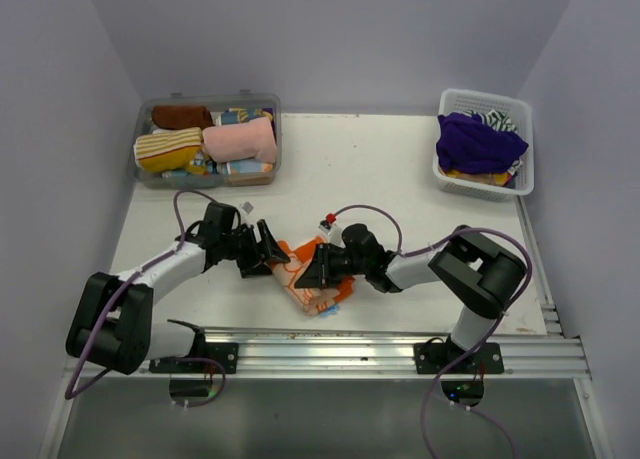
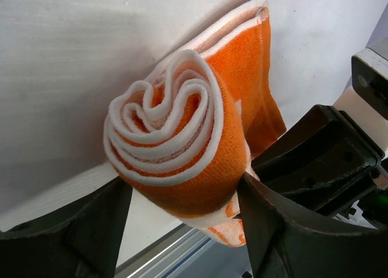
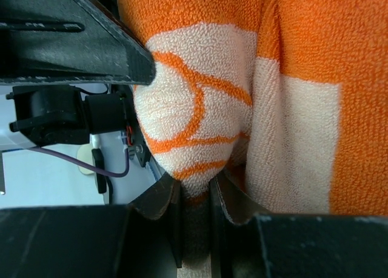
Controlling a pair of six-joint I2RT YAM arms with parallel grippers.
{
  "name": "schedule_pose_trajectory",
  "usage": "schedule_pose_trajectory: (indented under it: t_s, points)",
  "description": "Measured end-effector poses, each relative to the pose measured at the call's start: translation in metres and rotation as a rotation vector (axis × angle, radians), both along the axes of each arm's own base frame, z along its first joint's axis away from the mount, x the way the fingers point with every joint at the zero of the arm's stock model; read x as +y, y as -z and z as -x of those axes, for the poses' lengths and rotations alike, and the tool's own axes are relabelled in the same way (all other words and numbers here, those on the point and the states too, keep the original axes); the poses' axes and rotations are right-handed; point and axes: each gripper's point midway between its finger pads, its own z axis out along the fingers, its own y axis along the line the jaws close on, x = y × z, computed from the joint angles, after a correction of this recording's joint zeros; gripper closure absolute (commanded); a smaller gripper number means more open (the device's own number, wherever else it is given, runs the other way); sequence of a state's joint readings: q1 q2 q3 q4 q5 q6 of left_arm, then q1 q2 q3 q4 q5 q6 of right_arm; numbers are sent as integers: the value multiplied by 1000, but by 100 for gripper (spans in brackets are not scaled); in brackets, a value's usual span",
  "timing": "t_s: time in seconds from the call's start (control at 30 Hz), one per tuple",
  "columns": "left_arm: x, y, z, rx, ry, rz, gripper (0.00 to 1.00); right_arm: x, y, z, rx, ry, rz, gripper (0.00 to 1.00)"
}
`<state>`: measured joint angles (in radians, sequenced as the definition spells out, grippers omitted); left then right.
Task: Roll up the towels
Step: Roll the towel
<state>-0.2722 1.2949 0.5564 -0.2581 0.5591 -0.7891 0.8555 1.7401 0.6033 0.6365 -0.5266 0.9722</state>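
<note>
An orange-and-cream towel [image 1: 322, 295] lies partly rolled near the table's front edge, between both grippers. In the left wrist view its rolled end [image 2: 176, 126] shows a spiral of orange and white layers. My left gripper [image 2: 182, 181] [image 1: 272, 254] is closing around this roll with wide jaws, a finger on each side. My right gripper [image 3: 195, 187] [image 1: 308, 269] is shut on a fold of the same towel [image 3: 200, 78] and pinches the cream printed part between its fingertips. The two grippers nearly touch each other.
A clear bin [image 1: 278, 139] at the back left holds rolled towels, among them a pink one [image 1: 240, 139] and a striped yellow one [image 1: 165, 147]. A white basket [image 1: 485, 97] at the back right holds a purple towel [image 1: 478, 139]. A metal rail [image 1: 380, 344] runs along the near edge.
</note>
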Motion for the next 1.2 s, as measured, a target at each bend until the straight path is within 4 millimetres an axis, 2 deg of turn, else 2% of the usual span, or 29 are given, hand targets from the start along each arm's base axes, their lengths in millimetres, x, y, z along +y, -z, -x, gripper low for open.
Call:
schedule_pose_trajectory:
  t_s: [0.03,0.13,0.17,0.3,0.4,0.57,0.7,0.8,0.9,1.0,1.07,1.17,1.2]
  points:
    - [-4,1,-1,-2,4,3,31,0,0,0,4,1,0,100]
    - [-12,6,-2,6,11,4,38,-1,1,0,10,1,3,79]
    - [-13,9,-3,14,10,3,43,-1,2,0,14,3,10,63]
    - [-19,17,-8,69,-9,0,45,-8,-2,-3,-6,15,74,34]
    - [-23,18,-13,85,-12,0,45,-19,-10,-5,-74,30,176,26]
    - [-25,17,-14,95,-20,-2,45,-38,-45,-2,-293,53,373,25]
    - [-25,17,-14,100,-25,-6,45,-32,-77,7,-497,21,483,27]
    - [-25,16,-14,102,-25,-11,45,-20,-88,11,-628,-23,566,27]
    - [-26,16,-14,101,-24,-15,45,-4,-84,14,-731,-70,658,26]
    - [-26,15,-15,101,-23,-20,45,5,-64,15,-814,-114,774,26]
    - [-27,14,-15,101,-22,-23,45,1,-42,15,-846,-147,865,26]
    - [-26,14,-15,102,-24,-27,44,-5,-26,10,-868,-158,943,28]
    - [-26,14,-16,101,-25,-28,44,-7,-23,8,-873,-155,960,32]
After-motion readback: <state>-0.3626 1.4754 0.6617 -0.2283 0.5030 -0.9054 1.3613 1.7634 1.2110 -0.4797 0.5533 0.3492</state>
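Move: The roll of orange-and-white towel slants between my grippers. Its middle is about 7 cm to the right of my left hand, 5 cm nearer me and 2 cm lower; from my right hand it is roughly 2 cm back and 3 cm below, straight in line sideways. The loose tail lies some 6 cm to the right of my right hand and 3 cm ahead, about 5 cm below. The clear bin stands about 32 cm ahead and 17 cm left of my left hand. I open my right fingers to free their pinch, draw back about 4 cm right while rising some 9 cm, then swing left again and down over the roll's near end, fingers still wide and turned from leftward to forward-and-down. Meanwhile my left fingers close partway around the roll's left end, easing right, down and slightly forward, then hold it. ##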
